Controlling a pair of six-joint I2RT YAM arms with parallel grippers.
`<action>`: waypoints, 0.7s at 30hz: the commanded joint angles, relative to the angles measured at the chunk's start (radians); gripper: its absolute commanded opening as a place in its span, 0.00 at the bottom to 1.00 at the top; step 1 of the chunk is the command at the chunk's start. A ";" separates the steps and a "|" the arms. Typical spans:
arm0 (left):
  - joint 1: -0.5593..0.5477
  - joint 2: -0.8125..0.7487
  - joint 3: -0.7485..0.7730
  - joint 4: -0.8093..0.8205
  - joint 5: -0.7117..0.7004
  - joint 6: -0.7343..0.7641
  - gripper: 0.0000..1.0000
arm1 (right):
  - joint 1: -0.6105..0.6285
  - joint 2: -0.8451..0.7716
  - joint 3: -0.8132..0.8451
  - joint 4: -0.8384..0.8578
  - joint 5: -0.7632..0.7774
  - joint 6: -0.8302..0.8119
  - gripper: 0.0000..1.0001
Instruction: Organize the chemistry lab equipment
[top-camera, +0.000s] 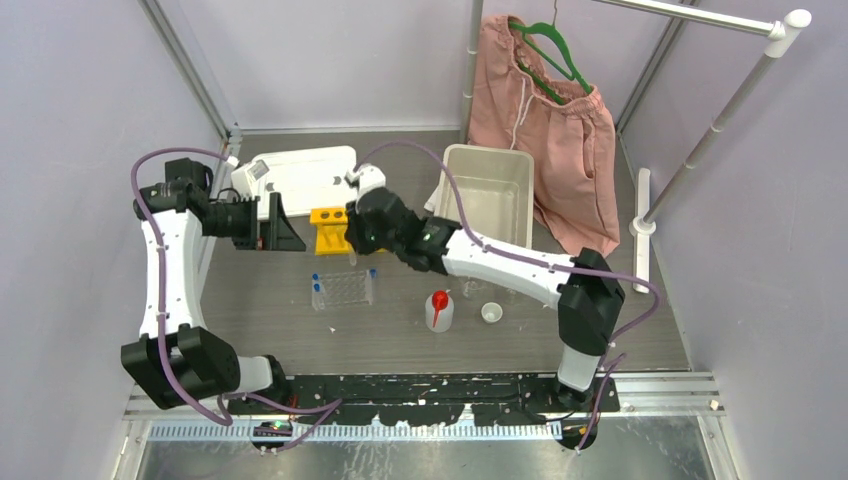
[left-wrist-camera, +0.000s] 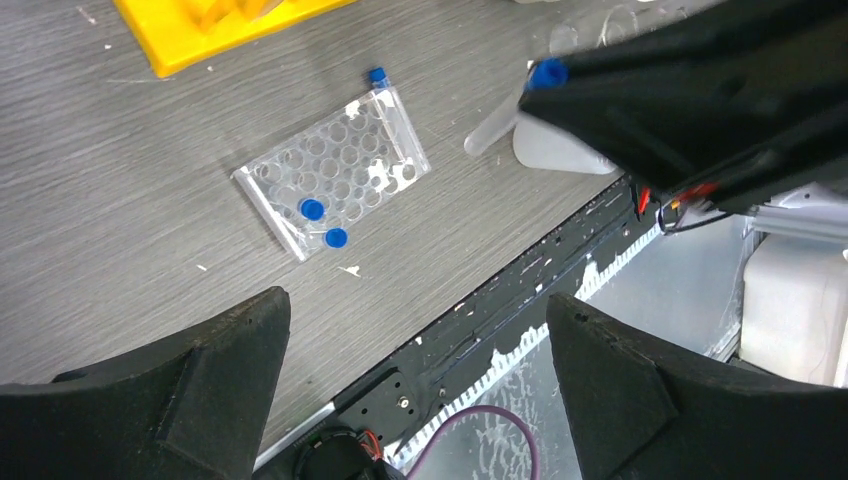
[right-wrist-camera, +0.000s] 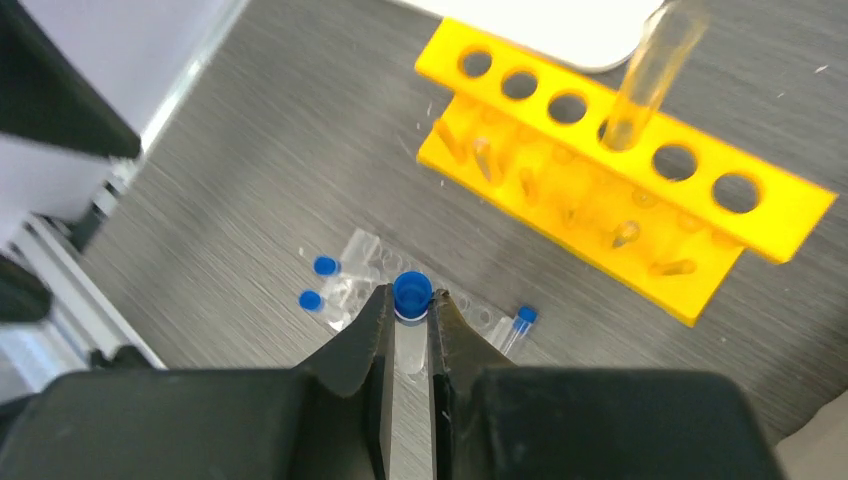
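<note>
My right gripper (right-wrist-camera: 411, 306) is shut on a small blue-capped tube (right-wrist-camera: 411, 288), held above the clear grid rack (right-wrist-camera: 365, 262). In the top view this gripper (top-camera: 352, 232) hangs beside the yellow tube rack (top-camera: 330, 228). One clear glass tube (right-wrist-camera: 648, 80) stands tilted in the yellow rack (right-wrist-camera: 700, 200). The clear grid rack (left-wrist-camera: 335, 170) holds two blue-capped tubes (left-wrist-camera: 312, 208) at one end and a third (left-wrist-camera: 377, 75) at the opposite corner. My left gripper (left-wrist-camera: 415, 300) is wide open and holds nothing, left of the yellow rack (top-camera: 290, 232). A red-spouted squeeze bottle (top-camera: 438, 310) and a tiny white cup (top-camera: 491, 313) stand near the front.
A beige bin (top-camera: 455, 190) sits at the back right, with a white tray (top-camera: 300, 180) at the back left. Pink shorts (top-camera: 545, 130) hang on a green hanger from a rail. The black base rail (top-camera: 420, 390) runs along the near edge.
</note>
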 joint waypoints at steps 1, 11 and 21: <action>0.008 0.017 0.033 0.030 -0.043 -0.049 0.99 | 0.093 -0.022 -0.125 0.297 0.140 -0.174 0.01; 0.011 0.009 0.022 0.039 -0.049 -0.039 0.99 | 0.143 0.112 -0.197 0.561 0.188 -0.262 0.01; 0.012 0.012 0.016 0.042 -0.048 -0.033 0.99 | 0.162 0.193 -0.185 0.591 0.225 -0.314 0.01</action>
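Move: The right hand already holds a blue-capped tube; the well plate it is taken to has its middle about 4 cm left, 7 cm back and 20 cm below. The two standing tubes at the plate's left end are some 9 cm left and 6 cm back, and the yellow rack lies 6 cm ahead, level sideways. From the left hand the well plate is roughly 10 cm right, 4 cm back and 22 cm below. Keeping its pinch just under the cap, the right hand carries the tube down about 10 cm and some 5 cm left to the plate's left part, near the two standing tubes. It swings back over 3 cm on the way, then eases forward again, while the wrist rolls roughly 20 degrees, counter-clockwise looking along the fingers. ##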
